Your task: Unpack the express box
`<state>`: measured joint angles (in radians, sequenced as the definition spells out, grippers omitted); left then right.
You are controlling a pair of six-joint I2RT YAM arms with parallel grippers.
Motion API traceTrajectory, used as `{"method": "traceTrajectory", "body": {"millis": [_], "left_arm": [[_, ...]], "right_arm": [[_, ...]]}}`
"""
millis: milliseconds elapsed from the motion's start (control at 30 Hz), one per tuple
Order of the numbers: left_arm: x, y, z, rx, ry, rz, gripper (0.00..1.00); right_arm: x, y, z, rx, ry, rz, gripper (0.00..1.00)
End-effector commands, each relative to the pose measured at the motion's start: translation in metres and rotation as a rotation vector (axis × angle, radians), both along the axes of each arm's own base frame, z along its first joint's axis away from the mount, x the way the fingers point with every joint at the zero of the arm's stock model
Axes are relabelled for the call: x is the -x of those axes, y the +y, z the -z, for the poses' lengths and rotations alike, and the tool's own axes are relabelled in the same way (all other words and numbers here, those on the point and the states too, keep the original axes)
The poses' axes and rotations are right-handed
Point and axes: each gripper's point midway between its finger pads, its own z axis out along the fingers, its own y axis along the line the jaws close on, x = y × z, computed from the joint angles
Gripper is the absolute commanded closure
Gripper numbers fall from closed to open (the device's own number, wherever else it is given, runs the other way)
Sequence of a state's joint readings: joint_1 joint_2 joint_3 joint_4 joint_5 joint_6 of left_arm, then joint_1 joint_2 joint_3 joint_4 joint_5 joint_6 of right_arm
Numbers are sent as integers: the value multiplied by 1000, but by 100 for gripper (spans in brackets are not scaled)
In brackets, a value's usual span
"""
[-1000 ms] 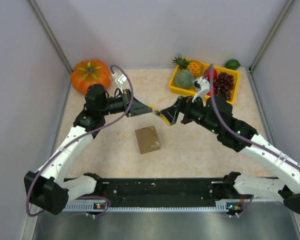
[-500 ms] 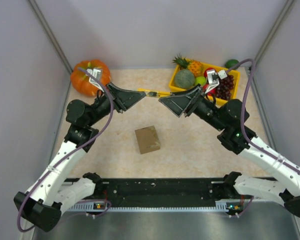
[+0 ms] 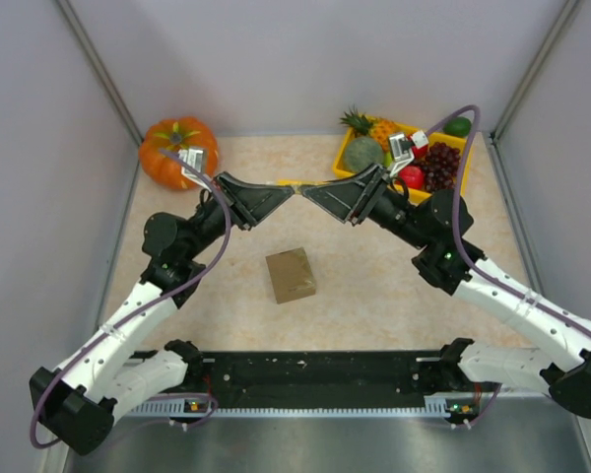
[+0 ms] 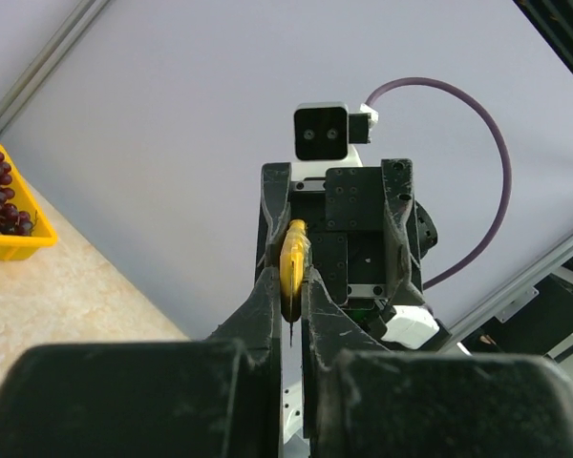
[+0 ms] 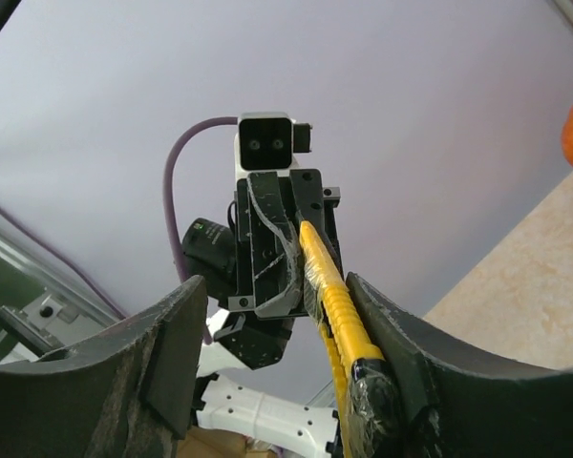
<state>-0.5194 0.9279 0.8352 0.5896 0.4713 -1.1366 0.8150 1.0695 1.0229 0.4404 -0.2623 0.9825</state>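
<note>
The express box, a small brown carton with its flaps down, sits on the table's middle, below both grippers. My left gripper is raised and shut on a yellow utility knife, blade end pinched between its fingers. My right gripper faces it tip to tip. In the right wrist view the knife's handle lies against one finger of my right gripper, while the other finger stands well apart, so it is open.
An orange pumpkin sits at the back left. A yellow fruit tray with pineapple, grapes and other fruit stands at the back right, close behind the right gripper, with a lime beyond it. Walls enclose the table.
Both grippers have lifted higher over the table, still tip to tip. The left still grips the knife; the right gripper's jaws have narrowed around the handle.
</note>
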Motion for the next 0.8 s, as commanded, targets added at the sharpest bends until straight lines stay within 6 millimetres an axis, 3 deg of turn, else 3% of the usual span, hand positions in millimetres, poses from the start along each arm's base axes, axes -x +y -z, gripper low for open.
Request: {"method": "traceTrajectory", "body": {"millis": [0, 167, 333, 367, 467, 500, 567, 633, 667, 733, 767], "left_arm": [[4, 5, -11, 44, -49, -23, 100], [3, 7, -9, 56, -39, -38, 100], [5, 7, -9, 56, -36, -30, 100], [5, 7, -7, 53, -34, -27, 100], [7, 6, -2, 41, -24, -16, 100], [5, 5, 1, 30, -14, -24, 88], [6, 8, -3, 12, -42, -49, 46], [3, 11, 4, -56, -37, -71, 11], [5, 14, -7, -71, -64, -76, 8], [5, 13, -2, -148, -81, -42, 5], [8, 14, -12, -154, -104, -34, 5]], "right_arm": [[15, -9, -43, -86, -70, -36, 44], [14, -8, -41, -70, -57, -30, 65], [12, -8, -41, -67, -51, -24, 78], [11, -8, -41, -63, -47, -21, 87], [7, -6, -37, -38, -27, -13, 100], [5, -5, -32, -22, -11, -8, 100], [2, -9, -31, -13, -14, 3, 100], [3, -11, -27, 28, -13, -4, 100], [1, -15, -31, 42, -30, 10, 100], [3, -15, -26, 89, -20, -9, 100], [3, -16, -32, 97, -38, -11, 100]]}}
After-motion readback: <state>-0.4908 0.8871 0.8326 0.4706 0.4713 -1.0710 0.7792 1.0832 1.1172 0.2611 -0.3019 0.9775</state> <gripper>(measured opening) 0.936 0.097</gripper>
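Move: The left gripper holds the yellow knife by its blade end, in the air; the knife's middle lies about 5 cm to its right and 1 cm higher. From the half-open right gripper, that middle is some 2 cm to the left and 1 cm up, with the tail end between its fingers. The express box lies roughly 42 cm below the right hand, 7 cm ahead and 6 cm left; the fruit crate is about 42 cm ahead, 27 cm right and 40 cm below it. Hold the right gripper almost in place around the tail of the knife and shut its fingers until they pinch the handle. Keep the left grip closed while that happens, easing back about 1 cm; only then open the left fingers nearly fully to let go of the blade end, dipping that hand some 2 cm and bringing it forward again. ##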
